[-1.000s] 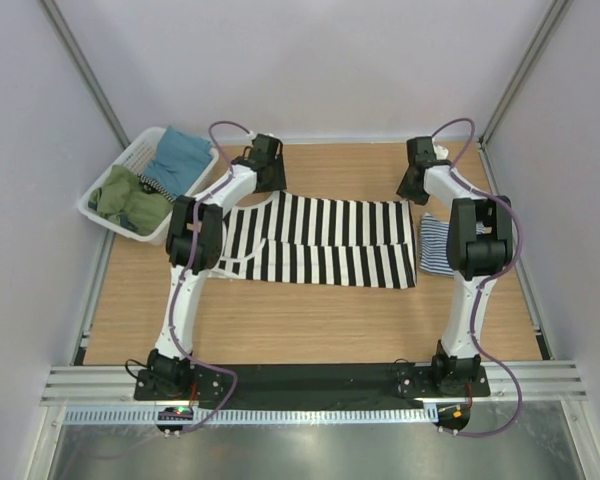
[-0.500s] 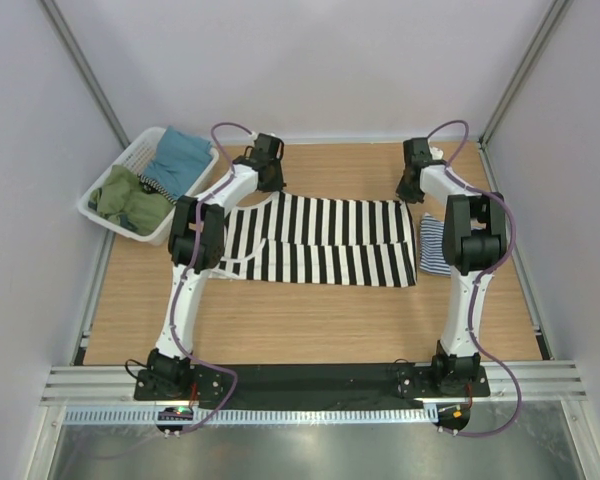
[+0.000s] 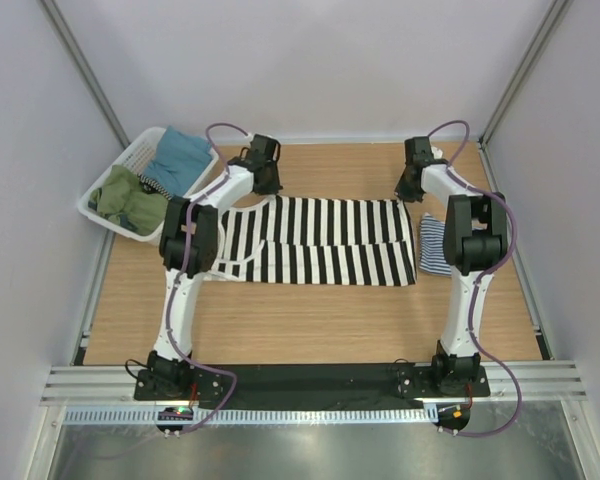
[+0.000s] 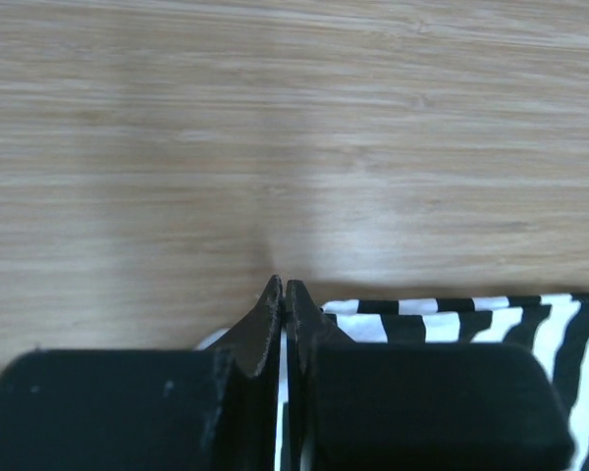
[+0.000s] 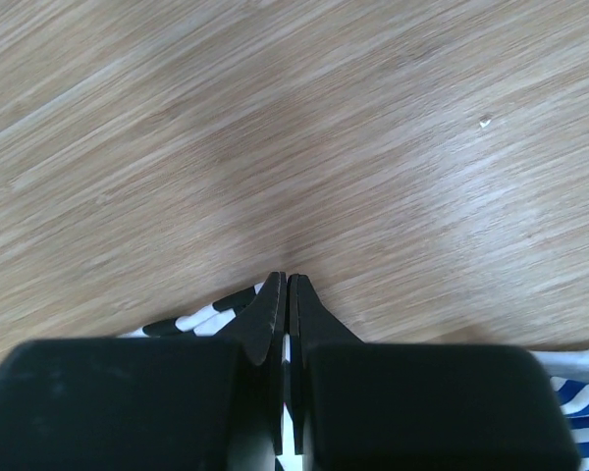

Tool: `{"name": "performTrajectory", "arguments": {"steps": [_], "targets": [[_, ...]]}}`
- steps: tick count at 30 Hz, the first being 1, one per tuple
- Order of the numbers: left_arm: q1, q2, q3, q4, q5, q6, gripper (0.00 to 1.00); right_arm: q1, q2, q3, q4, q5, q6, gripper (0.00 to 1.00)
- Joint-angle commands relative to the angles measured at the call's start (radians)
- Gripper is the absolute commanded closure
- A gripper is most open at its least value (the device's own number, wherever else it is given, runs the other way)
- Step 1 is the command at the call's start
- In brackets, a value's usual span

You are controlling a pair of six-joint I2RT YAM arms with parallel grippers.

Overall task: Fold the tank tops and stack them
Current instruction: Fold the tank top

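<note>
The broad black-and-white striped tank top (image 3: 325,240) lies spread flat across the middle of the wooden table. My left gripper (image 3: 264,191) is down at its far left corner, shut, with a sliver of white cloth between the fingers (image 4: 283,287); the striped edge (image 4: 452,316) shows just to the right. My right gripper (image 3: 408,193) is at the far right corner, also shut on that cloth (image 5: 288,282), whose stripes (image 5: 201,316) peek out at the left. The thin navy-and-white striped tank top (image 3: 435,245) sits folded at the right, and its edge (image 5: 581,404) shows in the right wrist view.
A white slatted basket (image 3: 120,168) holding green and teal clothes stands at the far left corner. Grey walls and metal frame posts close in the table on three sides. Both arm bases sit on the black rail at the near edge.
Both grippers have closed on the far edge of the black-and-white tank top. The left arm's elbow has shifted slightly to the left.
</note>
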Motion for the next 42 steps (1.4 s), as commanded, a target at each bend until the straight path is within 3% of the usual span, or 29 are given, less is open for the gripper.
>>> {"name": "performTrajectory", "arguments": {"steps": [1,13,22,32,42], "targets": [[0.001,-0.153,-0.069,0.067,-0.027,0.007,1.0,0.002,-0.112,-0.001,0.029,-0.03,0.003,0.99],[0.001,-0.334,-0.284,0.137,0.009,-0.025,1.0,0.004,-0.26,-0.128,0.059,-0.034,0.014,0.99],[-0.005,-0.472,-0.506,0.217,0.033,-0.062,1.0,0.002,-0.424,-0.331,0.111,-0.027,0.04,0.99],[-0.048,-0.633,-0.73,0.266,-0.004,-0.097,1.0,0.004,-0.597,-0.539,0.154,-0.031,0.068,0.99],[-0.098,-0.736,-0.853,0.269,-0.07,-0.129,1.0,0.002,-0.705,-0.667,0.174,-0.059,0.082,0.99]]}}
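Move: Both hands already pinch the tank top's far edge, the left at the strap end and the right at the hem corner, some 1 to 2 cm above the table. The near edge it is being folded towards lies about 26 cm straight back from the left hand and about 25 cm straight back from the right. The laundry basket stands about 32 cm left of and level with the left hand; the folded blue-striped tank top is roughly 13 cm back and 13 cm right of the right hand. Up first, then back towards the robot: both hands keep their pinch, lift the far edge of the black-and-white tank top some 6 cm, and carry it over its own body towards the near edge, the left about 15 cm, the right about 13. The left dips a little as it starts back; the fingers stay shut. ##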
